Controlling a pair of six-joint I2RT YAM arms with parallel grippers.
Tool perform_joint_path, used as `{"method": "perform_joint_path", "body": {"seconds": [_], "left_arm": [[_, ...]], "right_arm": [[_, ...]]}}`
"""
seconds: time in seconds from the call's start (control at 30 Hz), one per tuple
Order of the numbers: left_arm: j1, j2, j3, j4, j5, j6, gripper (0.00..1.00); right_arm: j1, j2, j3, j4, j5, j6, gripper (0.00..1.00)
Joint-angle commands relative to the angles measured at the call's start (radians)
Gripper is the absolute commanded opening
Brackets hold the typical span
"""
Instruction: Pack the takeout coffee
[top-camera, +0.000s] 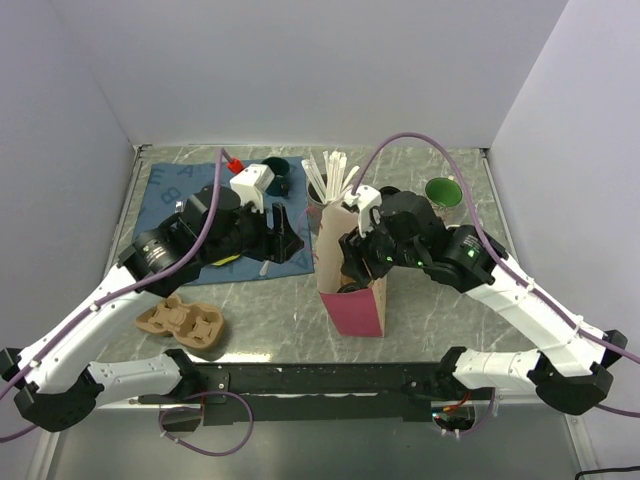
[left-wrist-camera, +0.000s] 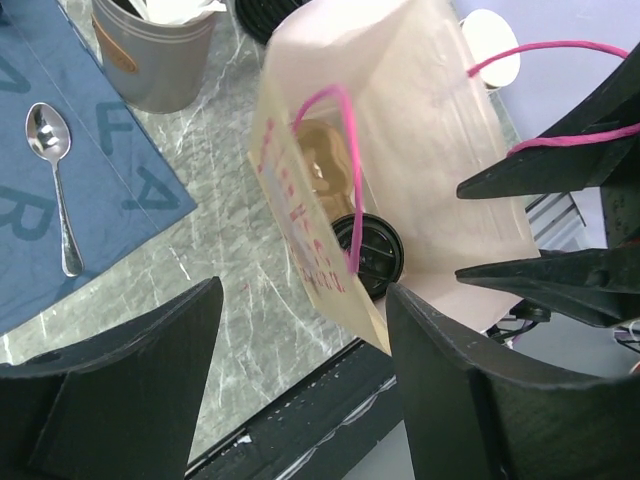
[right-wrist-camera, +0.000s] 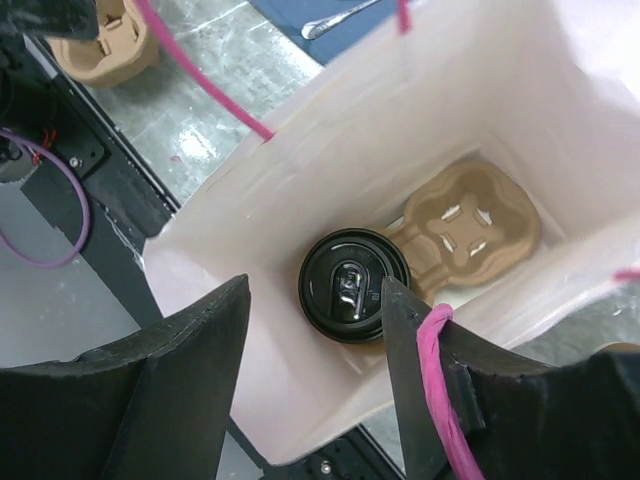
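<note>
The takeout coffee (right-wrist-camera: 354, 285), a cup under a round black lid, stands inside the open paper bag (right-wrist-camera: 250, 200), in one holder of a tan cardboard carrier (right-wrist-camera: 465, 230) on the bag's floor. My right gripper (right-wrist-camera: 315, 300) is open above the bag's mouth, over the cup and not touching it. A pink bag handle (right-wrist-camera: 440, 380) lies across its right finger. In the top view the bag (top-camera: 355, 305) stands mid-table with the right gripper (top-camera: 352, 265) at its top. My left gripper (left-wrist-camera: 305, 300) is open and empty to the left of the bag (left-wrist-camera: 400, 130). The lid (left-wrist-camera: 368, 252) shows inside.
A blue mat (top-camera: 180, 195) holds a spoon (left-wrist-camera: 52, 175). A grey tin of white stirrers (top-camera: 328, 185) stands behind the bag. A second cardboard carrier (top-camera: 182, 322) lies front left. A green cup (top-camera: 442, 192) sits back right. The table's black front rail (top-camera: 320, 378) is close.
</note>
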Motion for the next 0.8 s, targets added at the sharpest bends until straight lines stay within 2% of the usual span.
{"method": "perform_joint_path", "body": {"seconds": [0.0,0.23,0.4,0.77], "left_arm": [[0.001,0.02,0.042,0.039,-0.007,0.025,0.72],[0.001,0.048,0.046,0.105,0.016,0.042,0.72],[0.001,0.042,0.011,0.243,0.079,0.092,0.72],[0.0,0.102,0.025,0.315,0.191,0.14,0.68]], "right_arm": [[-0.03,-0.035,0.005,0.025,-0.05,0.024,0.62],[-0.068,-0.072,-0.038,0.04,-0.068,0.036,0.61],[-0.071,-0.095,-0.078,0.05,-0.065,0.048,0.61],[-0.082,-0.148,-0.112,0.039,-0.029,0.068,0.6]]}}
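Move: The bag's free, left-side handle is some 7 cm to the left hand's right, 2 cm ahead and 5 cm below. The straw bin stands about 14 cm ahead, 8 cm right and 20 cm below that hand. From the right hand, whose finger is already hooked through the other handle, the free handle lies about 7 cm left and 2 cm ahead; the black cup lid in the bag is roughly 15 cm below, 3 cm ahead and 3 cm left. Bring the left gripper about 5 cm right and slightly forward towards the bag's free handle, dipping a little first, then lifting some 3 cm as the fingers tilt up and swing clockwise roughly 10 degrees; leave them open. Meanwhile draw the right gripper about 2 cm to the right, its finger still through the looped handle. ##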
